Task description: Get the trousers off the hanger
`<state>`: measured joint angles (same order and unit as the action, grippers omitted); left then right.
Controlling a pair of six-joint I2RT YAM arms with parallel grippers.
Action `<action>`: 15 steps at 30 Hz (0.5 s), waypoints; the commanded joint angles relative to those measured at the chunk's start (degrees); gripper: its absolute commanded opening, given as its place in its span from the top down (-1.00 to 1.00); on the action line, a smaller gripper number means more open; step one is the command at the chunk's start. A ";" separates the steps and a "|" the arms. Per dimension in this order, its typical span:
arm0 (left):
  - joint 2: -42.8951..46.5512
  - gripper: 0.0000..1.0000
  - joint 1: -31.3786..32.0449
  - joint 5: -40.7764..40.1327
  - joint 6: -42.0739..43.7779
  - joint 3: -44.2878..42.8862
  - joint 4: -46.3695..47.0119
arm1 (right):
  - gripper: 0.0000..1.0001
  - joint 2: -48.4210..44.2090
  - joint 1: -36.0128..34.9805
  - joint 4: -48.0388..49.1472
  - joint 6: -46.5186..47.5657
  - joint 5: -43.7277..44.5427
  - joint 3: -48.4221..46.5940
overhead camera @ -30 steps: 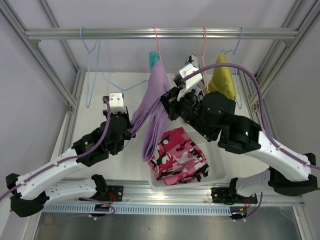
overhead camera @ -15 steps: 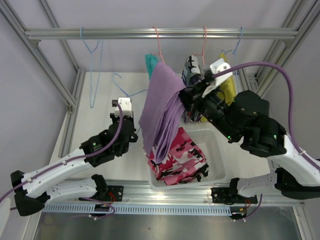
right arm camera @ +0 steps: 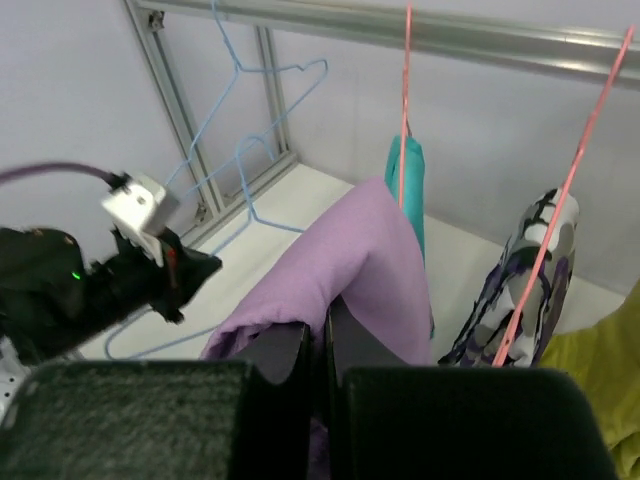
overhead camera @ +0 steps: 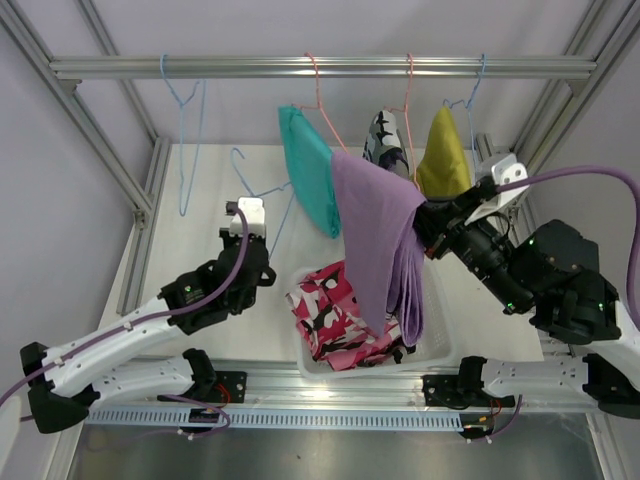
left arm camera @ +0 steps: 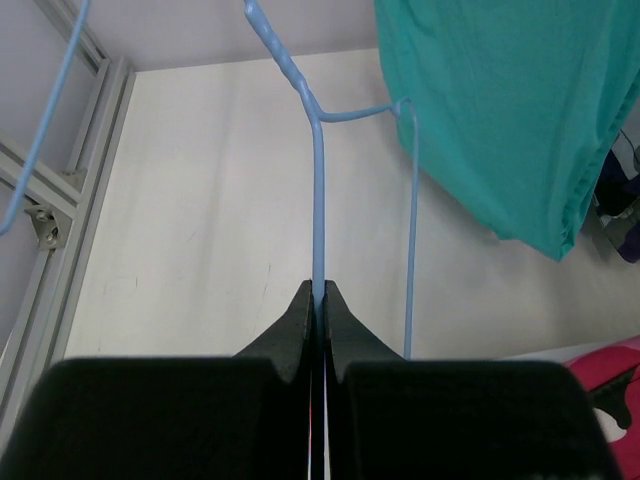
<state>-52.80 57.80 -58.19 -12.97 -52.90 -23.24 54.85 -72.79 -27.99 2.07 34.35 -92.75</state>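
Note:
My right gripper (overhead camera: 428, 222) (right arm camera: 328, 315) is shut on the fold of the plain lilac trousers (overhead camera: 385, 235) (right arm camera: 350, 250). They drape from it down over the white basket (overhead camera: 443, 340), apart from every hanger. My left gripper (overhead camera: 246, 205) (left arm camera: 320, 292) is shut on the wire of a bare blue hanger (overhead camera: 262, 187) (left arm camera: 318, 200) held off the rail. On the rail hang the teal trousers (overhead camera: 305, 170) (left arm camera: 500, 110) (right arm camera: 405, 165), the purple-grey camouflage trousers (overhead camera: 385, 140) (right arm camera: 535, 270) and the mustard trousers (overhead camera: 443, 155). Pink camouflage trousers (overhead camera: 330, 305) lie in the basket.
The metal rail (overhead camera: 250, 68) crosses the back, with another bare blue hanger (overhead camera: 185, 130) on it at the left. Frame posts (overhead camera: 110, 160) stand at both sides. Pink hanger wires (right arm camera: 405, 90) run close past my right gripper.
My right gripper has swung right and nearer with the lilac trousers, carrying them off the blue hanger and over the basket. The teal trousers now show. The left arm dropped slightly, then held.

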 commanded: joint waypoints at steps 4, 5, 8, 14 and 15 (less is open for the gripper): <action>4.80 0.99 -0.50 -2.71 1.81 -6.41 -2.50 | 1.00 -10.53 -0.07 4.00 -5.84 4.23 12.84; 5.24 0.99 -0.58 -2.80 1.98 -6.42 -2.59 | 1.00 -11.60 -0.07 3.56 -6.45 4.32 15.38; 6.30 0.99 -0.50 -2.98 3.04 -7.04 -3.21 | 1.00 -15.45 -0.07 1.28 -8.56 5.64 18.04; 6.13 0.99 -0.50 -3.51 2.34 -8.62 -5.58 | 1.00 -21.53 -0.07 -4.70 -9.80 8.01 18.57; 5.95 0.99 -0.50 -3.42 2.16 -8.79 -5.93 | 1.00 -23.02 -0.07 -6.36 -9.89 8.36 18.22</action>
<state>-46.44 57.71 -60.10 -11.35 -59.16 -27.79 35.09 -72.79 -35.14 -5.91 39.18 -72.12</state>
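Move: The right hand, gripping the purple trousers at one end, is high over the basket, whose middle is roughly 48 cm below and 1 cm ahead; the teal trousers hang about 25 cm ahead and 15 cm left of that hand, some 17 cm lower. From the left hand, which holds the bare blue hanger, the rail's free stretch is about 19 cm ahead, 5 cm left and 32 cm up, and the other empty hanger 17 cm ahead, 11 cm left, 16 cm up. Down first, then off to its right, the right hand sinks some 10 cm and carries the still-pinched purple trousers about 7 cm sideways, away from the teal trousers, its wrist tipping slightly down. The left hand meanwhile keeps its grip on the blue hanger and raises it around 5 cm towards the rail, edging left as well. ##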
